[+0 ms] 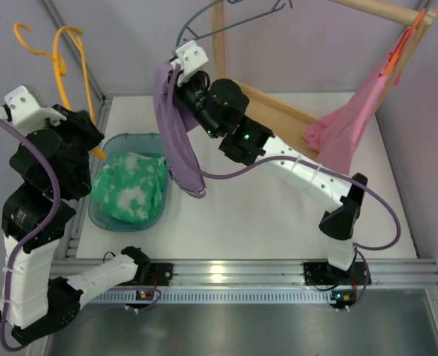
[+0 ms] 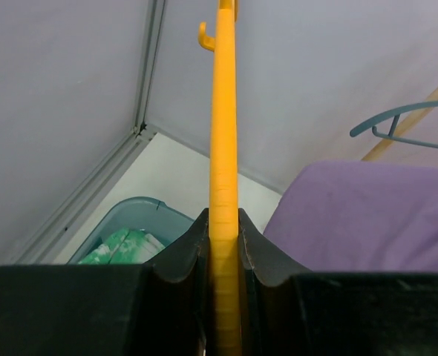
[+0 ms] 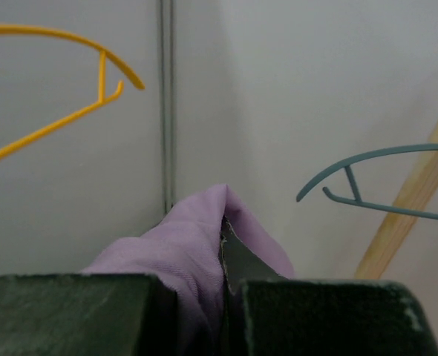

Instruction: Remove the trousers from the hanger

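The yellow-orange hanger [image 1: 64, 59] stands upright at the far left, bare of cloth, and my left gripper [image 1: 93, 137] is shut on its lower bar. In the left wrist view the hanger [image 2: 223, 148] runs straight up between my jaws. The lilac trousers [image 1: 176, 133] hang free of it, over the middle of the table by the teal basin. My right gripper [image 1: 176, 74] is shut on their top fold, which drapes over one finger in the right wrist view [image 3: 193, 245]. The trousers also show in the left wrist view [image 2: 367, 215].
A teal basin [image 1: 108, 148] holds green-and-white patterned cloth [image 1: 130, 187] at the left. A grey-blue hanger [image 1: 234, 15] hangs at the back. A pink garment [image 1: 349, 126] on an orange-red hanger [image 1: 401, 48] hangs from the wooden rack [image 1: 278, 111] at the right.
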### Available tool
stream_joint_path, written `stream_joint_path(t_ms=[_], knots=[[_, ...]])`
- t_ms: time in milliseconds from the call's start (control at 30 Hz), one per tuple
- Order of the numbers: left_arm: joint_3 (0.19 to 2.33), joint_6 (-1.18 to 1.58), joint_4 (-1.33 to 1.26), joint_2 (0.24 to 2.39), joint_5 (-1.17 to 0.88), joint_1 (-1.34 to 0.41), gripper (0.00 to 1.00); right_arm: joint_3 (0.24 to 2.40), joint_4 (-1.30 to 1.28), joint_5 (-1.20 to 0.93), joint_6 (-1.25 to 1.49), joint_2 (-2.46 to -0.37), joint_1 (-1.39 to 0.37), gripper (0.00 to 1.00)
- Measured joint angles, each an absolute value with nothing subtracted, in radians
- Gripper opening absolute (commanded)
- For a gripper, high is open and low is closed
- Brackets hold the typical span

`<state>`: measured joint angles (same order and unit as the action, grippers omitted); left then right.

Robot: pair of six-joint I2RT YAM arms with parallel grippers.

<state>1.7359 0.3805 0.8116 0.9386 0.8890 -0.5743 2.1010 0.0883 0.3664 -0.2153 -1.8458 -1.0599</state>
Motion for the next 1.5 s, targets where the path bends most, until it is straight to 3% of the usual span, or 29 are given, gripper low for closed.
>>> stream_joint_path(t_ms=[300, 467, 867, 1500], knots=[[1.752, 0.344, 0.816, 0.950, 0.879, -0.574, 0.00, 2.070, 0.202, 0.318, -0.334, -2.017, -1.105, 0.00], [1.758, 0.329, 0.816, 0.953, 0.880, -0.574, 0.00, 2.160, 0.209, 0.303, -0.358, -2.130, -1.106, 0.00], [1.773, 0.305, 0.816, 0.927, 0.905, -0.574, 0.00, 2.220, 0.276, 0.324, -0.316, -2.156, -1.120, 0.00], [1.817, 0.255, 0.801, 0.955, 0.924, -0.574, 0.00, 2.005, 0.329, 0.352, -0.147, -2.230, -1.202, 0.00]])
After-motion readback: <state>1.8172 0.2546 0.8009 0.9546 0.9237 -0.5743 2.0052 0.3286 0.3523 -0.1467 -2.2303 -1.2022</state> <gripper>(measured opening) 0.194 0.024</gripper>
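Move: The right hand already holds the purple trousers, clear of the hanger. The tub they are being taken to lies some 18 cm to its left, about 6 cm back and nearly 50 cm below, with the green-and-white cloth inside at the same spot. The yellow hanger stands around 16 cm to the left, 2 cm back and a little above. From the left hand, the tub is about 3 cm ahead, 2 cm left and 46 cm below. The right hand, fingers still shut on the top of the trousers, carries them left and down towards the tub, about 10 cm each way at first, checks and rises some 3 cm, then goes on left and mostly down to end about 16 cm left of and 22 cm below its start, the wrist tipping downward and turning slightly counter-clockwise, some 10 degrees. The left hand keeps its grip on the yellow hanger out of the way above, easing 2 to 3 cm up and left. ##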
